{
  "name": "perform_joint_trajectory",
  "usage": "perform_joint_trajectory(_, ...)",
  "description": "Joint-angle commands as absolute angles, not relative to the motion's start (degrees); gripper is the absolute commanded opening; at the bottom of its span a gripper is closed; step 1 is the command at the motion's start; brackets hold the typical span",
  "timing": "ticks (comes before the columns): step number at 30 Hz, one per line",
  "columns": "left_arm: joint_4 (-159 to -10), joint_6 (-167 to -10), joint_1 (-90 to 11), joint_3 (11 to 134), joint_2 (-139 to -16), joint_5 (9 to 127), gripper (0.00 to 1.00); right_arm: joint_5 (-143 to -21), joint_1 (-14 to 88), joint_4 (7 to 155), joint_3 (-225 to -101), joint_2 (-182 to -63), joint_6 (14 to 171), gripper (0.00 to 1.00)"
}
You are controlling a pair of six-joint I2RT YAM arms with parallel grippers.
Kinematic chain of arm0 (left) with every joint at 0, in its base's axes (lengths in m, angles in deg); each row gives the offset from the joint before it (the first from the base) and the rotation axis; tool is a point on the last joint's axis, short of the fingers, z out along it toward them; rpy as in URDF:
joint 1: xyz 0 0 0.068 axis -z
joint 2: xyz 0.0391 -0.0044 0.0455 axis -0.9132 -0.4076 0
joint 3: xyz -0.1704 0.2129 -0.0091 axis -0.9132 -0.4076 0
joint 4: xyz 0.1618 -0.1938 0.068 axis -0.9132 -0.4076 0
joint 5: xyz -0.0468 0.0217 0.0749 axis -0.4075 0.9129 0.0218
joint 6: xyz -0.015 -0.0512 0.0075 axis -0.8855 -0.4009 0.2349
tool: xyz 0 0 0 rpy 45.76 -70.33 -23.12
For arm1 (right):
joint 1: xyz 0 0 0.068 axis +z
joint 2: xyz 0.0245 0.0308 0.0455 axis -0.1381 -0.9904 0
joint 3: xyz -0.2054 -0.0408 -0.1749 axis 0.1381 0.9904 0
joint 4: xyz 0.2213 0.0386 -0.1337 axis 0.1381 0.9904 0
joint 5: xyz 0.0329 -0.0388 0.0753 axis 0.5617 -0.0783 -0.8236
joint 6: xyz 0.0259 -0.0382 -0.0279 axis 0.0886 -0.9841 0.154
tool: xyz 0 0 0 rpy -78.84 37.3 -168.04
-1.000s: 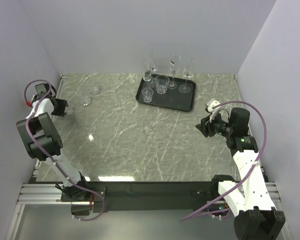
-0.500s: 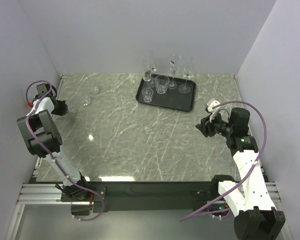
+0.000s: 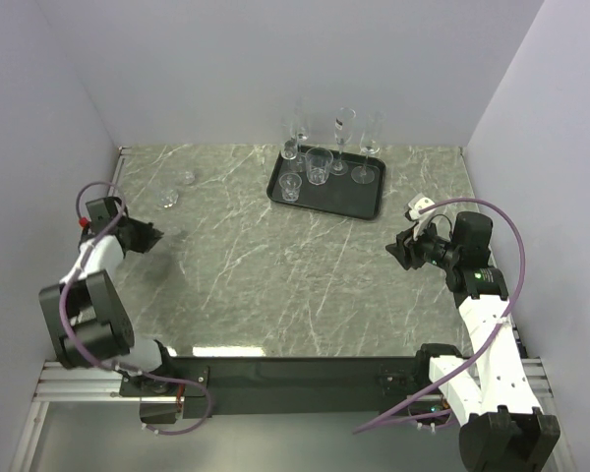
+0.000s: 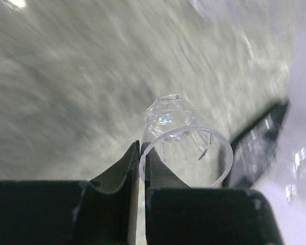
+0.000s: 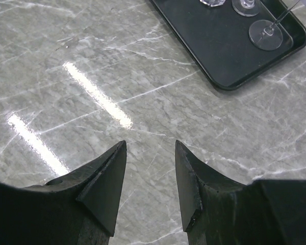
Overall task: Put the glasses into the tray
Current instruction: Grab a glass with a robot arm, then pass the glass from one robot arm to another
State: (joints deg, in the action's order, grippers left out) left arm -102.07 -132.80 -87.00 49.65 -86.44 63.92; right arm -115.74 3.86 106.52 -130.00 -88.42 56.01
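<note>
My left gripper (image 4: 142, 158) is shut on the rim of a small clear tumbler (image 4: 186, 138), one finger inside the glass and one outside. The view is blurred with motion. In the top view that gripper (image 3: 149, 237) hangs over the table's left side. The black tray (image 3: 359, 202) lies at the back centre. It holds two tumblers (image 3: 291, 187) and stemmed glasses (image 3: 366, 172). A tall flute (image 3: 294, 138) stands at the tray's far left corner. Two more small glasses (image 3: 167, 198) stand on the marble at the back left. My right gripper (image 3: 397, 250) is open and empty, right of centre.
White walls close in the left, back and right of the marble table (image 3: 275, 265). In the right wrist view the tray's near corner (image 5: 229, 76) with a stemmed glass's round foot (image 5: 268, 34) lies beyond my open right gripper (image 5: 150, 148).
My left gripper has shut on the tumbler's rim and swung away from the left wall, toward the near side and the table's middle. The right arm has not moved.
</note>
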Motion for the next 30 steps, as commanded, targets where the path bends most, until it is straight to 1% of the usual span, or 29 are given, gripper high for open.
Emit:
perform_joint_trajectory(1,-95.8,-130.4,-84.5,45.0,-80.2,56.0,0.00,-117.0,3.5,105.5,-130.2,-87.3,55.8,0.50)
perform_joint_trajectory(5,-90.2,-131.0,-79.3,41.1,-74.8,50.4,0.00,-118.3,3.4,107.2,-131.0,-87.4,55.5,0.50)
perform_joint_trajectory(7,-88.3,-131.0,-74.1,40.3,-73.7,48.1,0.00,-118.6,3.6,108.8,-131.7,-87.2,54.0,0.50)
perform_joint_trajectory(8,-87.9,-130.9,-71.9,40.3,-73.3,48.5,0.00,-118.6,3.7,109.7,-131.9,-87.1,53.3,0.50)
perform_joint_trajectory(9,-87.2,-131.0,-67.3,40.1,-73.2,48.8,0.00,-118.5,3.9,111.6,-132.0,-87.0,52.6,0.50)
perform_joint_trajectory(11,-84.4,-131.3,-62.6,39.4,-72.6,49.9,0.00,-118.2,4.4,114.5,-132.1,-86.4,50.5,0.50)
perform_joint_trajectory(12,-82.5,-132.2,-58.4,39.1,-72.6,50.4,0.00,-118.3,4.6,115.6,-132.4,-86.2,49.2,0.50)
perform_joint_trajectory(14,-81.5,-133.0,-54.1,39.2,-73.2,52.8,0.00,-118.5,5.4,118.8,-133.2,-86.1,48.2,0.51)
perform_joint_trajectory(15,-81.2,-133.4,-49.6,39.5,-73.6,54.0,0.00,-118.5,5.7,119.9,-134.5,-86.1,47.4,0.51)
perform_joint_trajectory(17,-81.1,-133.7,-45.0,41.1,-75.0,58.1,0.00,-118.4,6.9,122.8,-136.2,-86.7,47.0,0.51)
perform_joint_trajectory(18,-81.2,-134.1,-40.3,41.9,-75.7,59.4,0.00,-118.2,8.3,123.6,-138.1,-87.1,47.2,0.51)
perform_joint_trajectory(20,-81.1,-134.8,-35.9,44.1,-77.6,63.6,0.00,-116.2,11.6,125.4,-140.2,-88.4,48.0,0.51)
perform_joint_trajectory(21,-81.1,-135.4,-31.7,44.9,-78.3,65.0,0.00,-114.9,15.7,125.8,-142.1,-89.3,49.7,0.51)
perform_joint_trajectory(25,-81.2,-137.6,-23.0,50.2,-83.5,71.8,0.01,-109.6,24.9,125.9,-145.7,-92.0,54.8,0.51)
perform_joint_trajectory(30,-83.0,-141.1,-14.5,56.0,-88.8,78.9,0.00,-103.5,30.8,125.2,-149.3,-96.2,62.7,0.51)
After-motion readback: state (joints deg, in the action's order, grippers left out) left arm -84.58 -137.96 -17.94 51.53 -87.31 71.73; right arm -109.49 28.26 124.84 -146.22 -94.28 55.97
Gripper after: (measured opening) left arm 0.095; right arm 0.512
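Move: The left hand already pinches the small glass, its middle about 3 cm ahead of and 2 cm below the hand point. The empty right gripper it is being taken to lies some 62 cm right, 10 cm back and 12 cm higher. Two glasses stand 14 cm ahead, 1 cm right, and 20 cm ahead, 5 cm right; the tray is 21 cm ahead, 46 cm right. From the right hand the held glass is 62 cm left, 13 cm ahead, 14 cm below. Rightward in one fast sweep of about 42 cm, drawing back some 11 cm and rising 5 or so, the left hand carries the pinched glass across the near side of the tray towards the right gripper, swinging clockwise about 60 degrees. The right hand, empty and half open, first eases back, then moves left to meet it, turning somewhat counter-clockwise. ##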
